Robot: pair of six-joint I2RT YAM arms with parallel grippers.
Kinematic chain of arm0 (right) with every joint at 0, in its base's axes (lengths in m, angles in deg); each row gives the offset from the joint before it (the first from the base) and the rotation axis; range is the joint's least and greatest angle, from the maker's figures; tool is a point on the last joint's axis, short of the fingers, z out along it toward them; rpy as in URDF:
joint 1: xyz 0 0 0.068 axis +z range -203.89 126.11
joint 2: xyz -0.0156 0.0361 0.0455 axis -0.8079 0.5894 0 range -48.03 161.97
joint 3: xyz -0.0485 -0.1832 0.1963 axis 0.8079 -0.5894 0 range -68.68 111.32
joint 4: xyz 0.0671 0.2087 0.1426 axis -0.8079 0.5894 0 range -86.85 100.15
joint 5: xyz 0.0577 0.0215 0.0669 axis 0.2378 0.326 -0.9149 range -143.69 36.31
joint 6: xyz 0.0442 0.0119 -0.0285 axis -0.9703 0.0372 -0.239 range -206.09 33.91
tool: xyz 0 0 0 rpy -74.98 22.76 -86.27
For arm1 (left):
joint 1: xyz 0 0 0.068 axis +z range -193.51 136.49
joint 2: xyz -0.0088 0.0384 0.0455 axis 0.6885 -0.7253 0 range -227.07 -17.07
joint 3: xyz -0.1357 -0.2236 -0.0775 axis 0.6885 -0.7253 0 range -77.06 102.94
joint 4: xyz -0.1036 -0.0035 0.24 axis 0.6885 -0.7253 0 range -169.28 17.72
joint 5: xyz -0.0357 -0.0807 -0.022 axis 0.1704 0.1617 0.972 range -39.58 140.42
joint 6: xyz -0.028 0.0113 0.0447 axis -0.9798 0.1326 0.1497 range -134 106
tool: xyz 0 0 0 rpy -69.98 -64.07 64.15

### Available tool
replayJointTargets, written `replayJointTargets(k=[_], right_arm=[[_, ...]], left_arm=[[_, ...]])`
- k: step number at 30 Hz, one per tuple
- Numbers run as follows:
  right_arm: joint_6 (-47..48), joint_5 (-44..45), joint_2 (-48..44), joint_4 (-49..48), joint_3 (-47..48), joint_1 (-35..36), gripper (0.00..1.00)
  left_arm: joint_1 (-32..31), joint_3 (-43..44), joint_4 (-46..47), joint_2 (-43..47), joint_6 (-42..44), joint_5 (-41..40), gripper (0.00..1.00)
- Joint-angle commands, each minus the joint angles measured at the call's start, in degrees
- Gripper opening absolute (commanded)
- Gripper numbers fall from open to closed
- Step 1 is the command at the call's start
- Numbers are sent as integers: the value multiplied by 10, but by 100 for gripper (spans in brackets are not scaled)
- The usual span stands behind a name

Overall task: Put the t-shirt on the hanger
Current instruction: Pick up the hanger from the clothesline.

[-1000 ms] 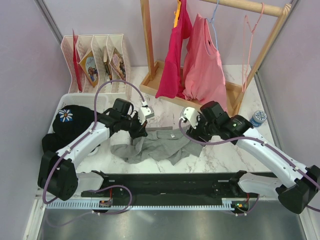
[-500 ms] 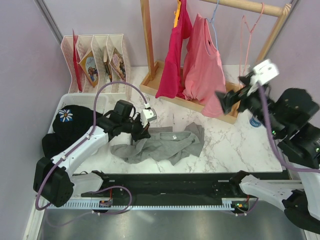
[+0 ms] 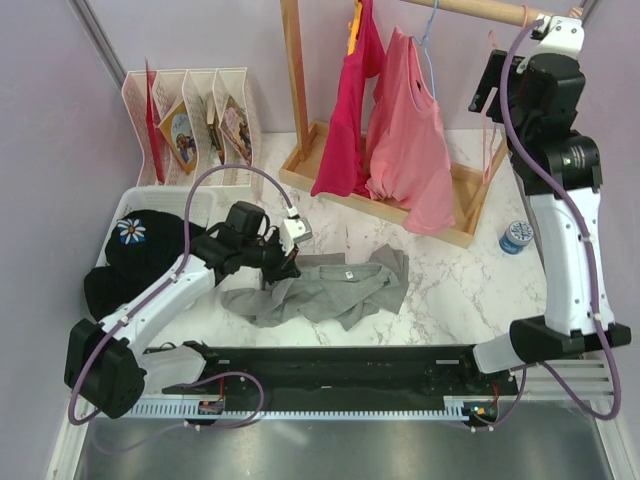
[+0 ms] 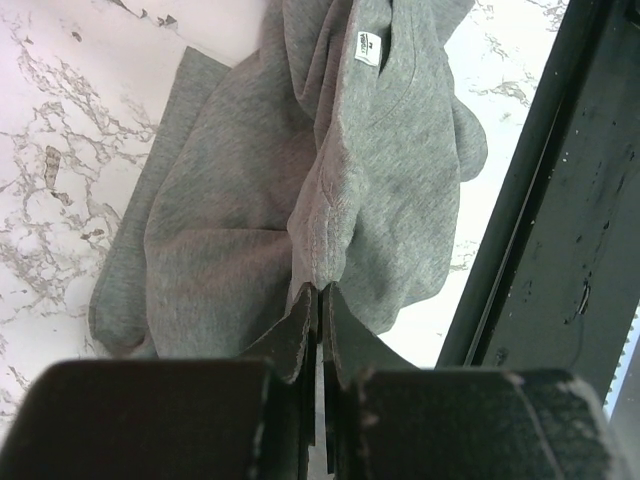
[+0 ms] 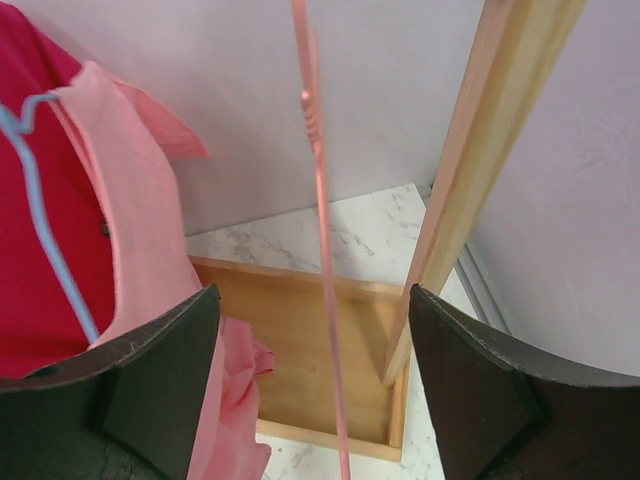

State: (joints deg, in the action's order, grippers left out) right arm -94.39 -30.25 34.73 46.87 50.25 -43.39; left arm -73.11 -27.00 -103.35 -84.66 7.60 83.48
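Observation:
The grey t-shirt [image 3: 335, 290] lies crumpled on the marble table, its white neck label [image 4: 368, 45] facing up. My left gripper [image 3: 285, 262] is low over the shirt's left side. In the left wrist view this gripper [image 4: 322, 290] is shut on a raised fold of the t-shirt [image 4: 250, 180]. The salmon-pink hanger [image 3: 487, 150] hangs from the rack's rail at the right end. My right gripper [image 3: 492, 88] is raised beside it. In the right wrist view that gripper [image 5: 314, 290] stands open, and the hanger's [image 5: 319, 210] thin wire runs down between the fingers without touching them.
The wooden rack [image 3: 297, 90] also holds a light pink shirt [image 3: 405, 140] on a light blue hanger and a magenta garment [image 3: 345, 110]. A white basket [image 3: 130, 200] with a black daisy garment sits at left. A book holder [image 3: 195, 100] stands behind it. A small blue-lidded jar [image 3: 516, 236] stands right.
My right arm has swung up from the t-shirt on the table to the hanger at the rail's right end, jaws open. The left gripper stays shut on the shirt.

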Motion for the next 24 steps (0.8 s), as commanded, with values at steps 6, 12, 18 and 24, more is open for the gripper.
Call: replayJointTargets(k=[6,12,18,24], right_arm=[[-25,-42,30,-22,11,-43,75],[-18,-59,43,-50,-27,-43,65],[-6,-66,54,-86,-59,-44,58],[12,-84,28,-112,-83,-44,17]], left_arm=[[0,-18,15,37,-11,-4,2],[0,-22,15,37,-9,-5,2],[0,-26,15,40,-9,-4,2],[0,-23,14,41,-9,-7,2]])
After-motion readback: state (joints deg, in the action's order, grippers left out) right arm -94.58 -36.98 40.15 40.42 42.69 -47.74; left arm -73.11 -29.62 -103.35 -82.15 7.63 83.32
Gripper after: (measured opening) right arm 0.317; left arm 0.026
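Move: The pink hanger on the clothesline hangs about 7 cm ahead of the open right hand, neither left nor right, its middle some 8 cm lower. The pink tank top hangs about 14 cm left of the right hand and 8 cm ahead; the rack's right post stands about 8 cm right and 5 cm ahead. From the left hand, still pinching the grey t-shirt, the hanger is roughly 40 cm right, 24 cm ahead and 28 cm up. The right hand sinks and reaches forward, about 6 cm each, onto the pink hanger, fingers closing partway around it. ##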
